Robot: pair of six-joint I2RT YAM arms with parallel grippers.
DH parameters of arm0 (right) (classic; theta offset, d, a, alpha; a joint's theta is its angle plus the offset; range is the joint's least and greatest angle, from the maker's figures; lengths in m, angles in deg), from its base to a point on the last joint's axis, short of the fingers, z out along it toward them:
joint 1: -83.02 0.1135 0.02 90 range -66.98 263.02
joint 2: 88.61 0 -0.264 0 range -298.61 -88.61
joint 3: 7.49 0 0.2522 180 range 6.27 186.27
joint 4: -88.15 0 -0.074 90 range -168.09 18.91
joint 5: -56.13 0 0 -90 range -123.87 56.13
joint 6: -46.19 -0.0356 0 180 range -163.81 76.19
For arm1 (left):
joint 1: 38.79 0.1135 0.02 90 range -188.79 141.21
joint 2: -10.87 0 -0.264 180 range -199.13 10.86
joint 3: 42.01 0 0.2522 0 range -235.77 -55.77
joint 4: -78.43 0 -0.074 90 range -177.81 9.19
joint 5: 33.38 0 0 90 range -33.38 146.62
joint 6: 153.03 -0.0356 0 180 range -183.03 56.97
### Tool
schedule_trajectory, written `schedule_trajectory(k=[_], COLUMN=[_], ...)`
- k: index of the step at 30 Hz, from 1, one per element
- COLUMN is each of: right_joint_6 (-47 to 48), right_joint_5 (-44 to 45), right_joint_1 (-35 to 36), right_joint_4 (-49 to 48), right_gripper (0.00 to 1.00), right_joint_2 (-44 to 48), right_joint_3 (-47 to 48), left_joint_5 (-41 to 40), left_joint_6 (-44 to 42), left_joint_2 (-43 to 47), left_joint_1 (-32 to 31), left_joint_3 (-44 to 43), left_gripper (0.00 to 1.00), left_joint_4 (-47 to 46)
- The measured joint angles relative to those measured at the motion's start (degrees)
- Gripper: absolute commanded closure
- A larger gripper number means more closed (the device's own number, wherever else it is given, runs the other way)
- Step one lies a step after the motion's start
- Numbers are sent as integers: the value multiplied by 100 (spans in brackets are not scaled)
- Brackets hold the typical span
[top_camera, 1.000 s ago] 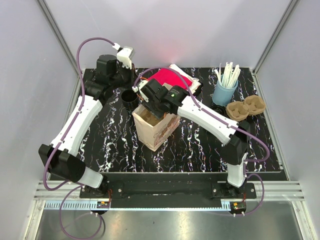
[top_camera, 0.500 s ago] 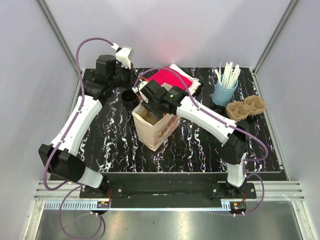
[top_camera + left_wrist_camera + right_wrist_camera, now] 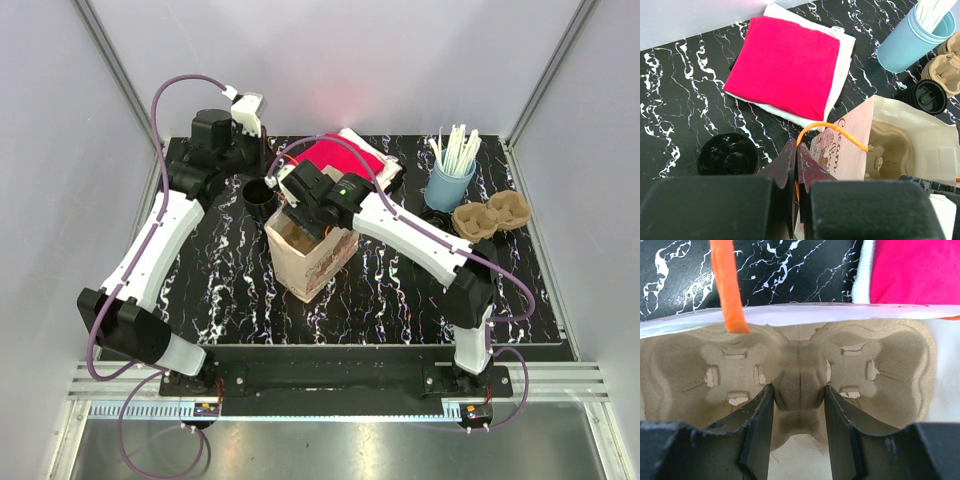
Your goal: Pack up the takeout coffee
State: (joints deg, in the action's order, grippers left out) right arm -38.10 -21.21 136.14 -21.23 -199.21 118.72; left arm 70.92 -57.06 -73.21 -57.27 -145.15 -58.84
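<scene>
A brown paper bag point(image 3: 312, 262) stands mid-table, its mouth open. My left gripper point(image 3: 797, 150) is shut on the bag's orange handle point(image 3: 832, 131), which it holds up at the bag's back left corner. My right gripper point(image 3: 799, 405) reaches down into the bag, shut on the middle ridge of a cardboard cup carrier point(image 3: 715, 365) that sits inside it. The same carrier point(image 3: 892, 147) shows through the bag's mouth in the left wrist view. An open black cup point(image 3: 259, 193) stands just behind the bag. A stack of black lids stands to the bag's right, hidden under the right arm in the top view.
A folded red cloth on white napkins point(image 3: 338, 160) lies at the back. At the back right a blue cup point(image 3: 448, 185) holds white sticks, with a second cardboard carrier point(image 3: 490, 217) in front of it. Grey walls close in three sides.
The right wrist has crept slightly toward the back left over the bag. The left arm holds still with the handle.
</scene>
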Motion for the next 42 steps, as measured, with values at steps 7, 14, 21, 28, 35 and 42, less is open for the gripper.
schedule_trajectory(k=[7,14,21,28,35,42], right_joint_6=[-2,-2,0,7,74,201], right_joint_5=[-35,-35,-33,-28,-22,-11], right_joint_1=[0,0,0,0,-7,-7], right_joint_4=[2,2,2,2,9,4], right_gripper=[46,38,24,11,0,0], right_joint_2=[-7,-7,-7,-7,-7,-4], right_joint_3=[-22,-20,-20,-20,15,155], left_joint_5=[-2,0,0,0,2,26], left_joint_6=[0,2,11,11,13,20], left_joint_2=[0,0,0,0,0,0], left_joint_1=[2,2,4,4,4,2], left_joint_3=[0,0,0,2,2,2], left_gripper=[100,100,100,100,100,100], left_joint_4=[-2,-4,-4,-4,-9,-11])
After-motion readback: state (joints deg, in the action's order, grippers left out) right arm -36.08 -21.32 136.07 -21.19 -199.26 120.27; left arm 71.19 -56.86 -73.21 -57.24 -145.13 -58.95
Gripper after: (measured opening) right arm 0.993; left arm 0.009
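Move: The right hand is already in the mouth of the paper bag, the cup carrier pinched at its tips. The bag's middle is about 2 cm to its right, neither ahead nor back, and 9 cm below. The black cup stands some 10 cm ahead and 9 cm left of this hand, the red cloth about 20 cm ahead and 8 cm right, both some 16 cm lower. From the left hand, the bag's middle lies roughly 7 cm back, 9 cm right and 21 cm below. The right fingers let go of the cup carrier's middle ridge, spreading steadily from about half open to fully open while the hand stays in place inside the bag's mouth. Only at the end does it ease upward about 1 cm, away from the bag's floor, fingers still spread. The left hand holds still, keeping its shut fingers on the orange handle. ##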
